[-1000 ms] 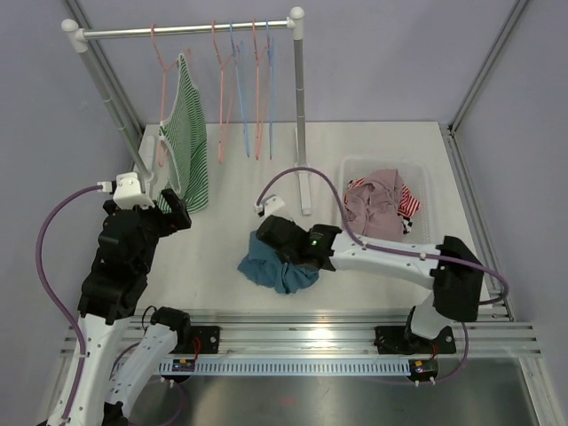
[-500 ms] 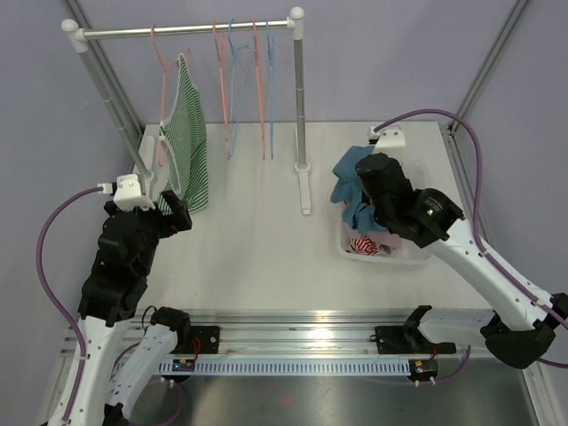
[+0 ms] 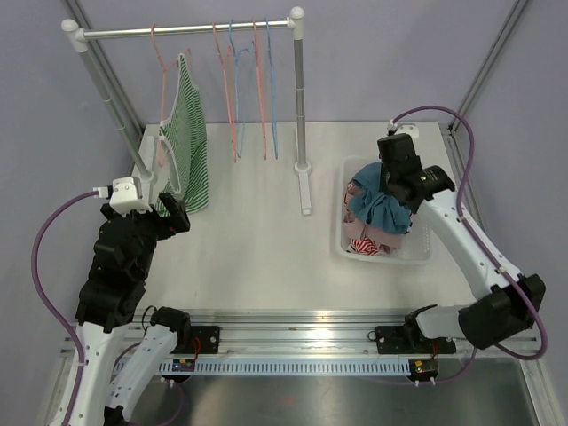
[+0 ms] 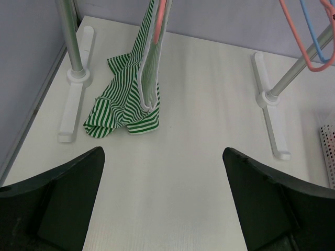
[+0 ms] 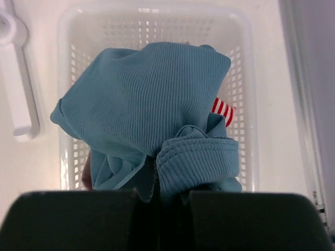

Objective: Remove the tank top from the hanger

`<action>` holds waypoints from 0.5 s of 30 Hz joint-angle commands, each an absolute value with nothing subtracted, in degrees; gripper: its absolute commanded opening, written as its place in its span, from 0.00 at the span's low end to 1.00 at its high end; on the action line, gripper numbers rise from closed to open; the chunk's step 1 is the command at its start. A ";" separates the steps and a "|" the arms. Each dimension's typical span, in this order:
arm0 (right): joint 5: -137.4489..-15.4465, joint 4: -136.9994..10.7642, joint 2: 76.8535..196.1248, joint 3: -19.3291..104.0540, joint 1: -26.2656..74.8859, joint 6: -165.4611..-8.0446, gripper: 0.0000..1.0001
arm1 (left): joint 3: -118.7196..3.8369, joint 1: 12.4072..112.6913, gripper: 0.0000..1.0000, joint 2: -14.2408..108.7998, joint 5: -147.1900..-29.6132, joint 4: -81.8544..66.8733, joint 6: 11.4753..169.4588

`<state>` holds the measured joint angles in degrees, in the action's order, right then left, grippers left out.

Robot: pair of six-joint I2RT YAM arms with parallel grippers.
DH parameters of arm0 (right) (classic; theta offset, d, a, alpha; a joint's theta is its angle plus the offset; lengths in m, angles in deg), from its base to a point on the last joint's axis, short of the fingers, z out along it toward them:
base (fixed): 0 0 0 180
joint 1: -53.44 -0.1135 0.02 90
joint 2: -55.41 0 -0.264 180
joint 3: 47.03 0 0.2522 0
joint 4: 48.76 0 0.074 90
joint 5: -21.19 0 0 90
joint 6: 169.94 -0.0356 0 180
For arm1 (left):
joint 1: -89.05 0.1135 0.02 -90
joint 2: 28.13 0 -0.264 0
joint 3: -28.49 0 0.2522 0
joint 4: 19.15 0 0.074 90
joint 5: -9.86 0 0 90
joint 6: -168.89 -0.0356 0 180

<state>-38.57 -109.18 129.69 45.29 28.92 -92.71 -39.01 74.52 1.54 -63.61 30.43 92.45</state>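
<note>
A green-and-white striped tank top [image 3: 188, 133] hangs from a pink hanger [image 3: 161, 80] at the left end of the rail; its hem rests crumpled on the table [image 4: 128, 107]. My left gripper [image 3: 167, 213] hovers just in front of that hem, open, nothing between its fingers [image 4: 163, 157]. My right gripper [image 3: 390, 193] is shut on a blue ribbed garment [image 3: 382, 211], which it holds bunched over the white basket [image 3: 419, 257]. In the right wrist view the blue garment [image 5: 146, 104] fills the space above the basket [image 5: 152, 13].
Several empty pink and blue hangers [image 3: 248, 89] hang on the rail between two posts. The rack's white feet [image 3: 305, 191] lie on the table, one beside the tank top [image 4: 73, 104]. Red-striped and pink clothes [image 3: 364, 244] lie in the basket.
My right arm has carried the blue garment from the middle of the table up and right to over the basket. The empty hangers swing slightly. The left arm has barely moved.
</note>
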 commanded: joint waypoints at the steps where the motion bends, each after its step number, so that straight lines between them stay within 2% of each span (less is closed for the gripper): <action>1: -50.32 -102.79 135.71 41.01 35.23 -93.29 0.03 | -38.53 74.46 0.99 1.05 -63.09 26.69 92.42; 5: -58.07 -99.87 143.72 38.10 40.77 -94.35 0.06 | -38.53 74.46 0.99 0.88 -62.91 26.61 92.42; 9: -61.06 -101.71 153.99 38.36 42.18 -95.32 0.16 | -38.80 74.46 0.99 0.26 -62.65 26.69 92.33; 12: -61.87 -103.21 157.27 38.36 43.15 -95.67 0.20 | -40.72 74.46 0.99 -0.09 -62.56 27.48 92.16; 14: -61.08 -103.30 156.05 38.01 43.24 -96.02 0.31 | -42.57 74.46 0.99 0.17 -62.39 29.32 91.98; 15: -59.77 -103.83 154.13 38.18 43.24 -96.54 0.40 | -45.01 74.46 0.99 0.44 -61.95 30.03 92.16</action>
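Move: The right gripper still holds the bunched teal tank top over the white basket, whose middle lies about 21 cm below it, roughly 1 cm ahead and 1 cm to its right. The pink and red-striped tops already in the basket lie some 20 cm below the gripper, 1 cm back and 1 cm left. The rack's right foot is about 22 cm left, 8 cm farther out and 25 cm down. From the left gripper the basket lies about 12 cm ahead, 54 cm right and 26 cm down. Drop the right gripper fast into the basket, about 19 cm down and only slightly forward, tipping the fingers some 25 degrees further towards the floor of it. Keep the teal tank top pinched for the first part, then spread the fingers part way as the descent slows to its end, right over the piled clothes. ##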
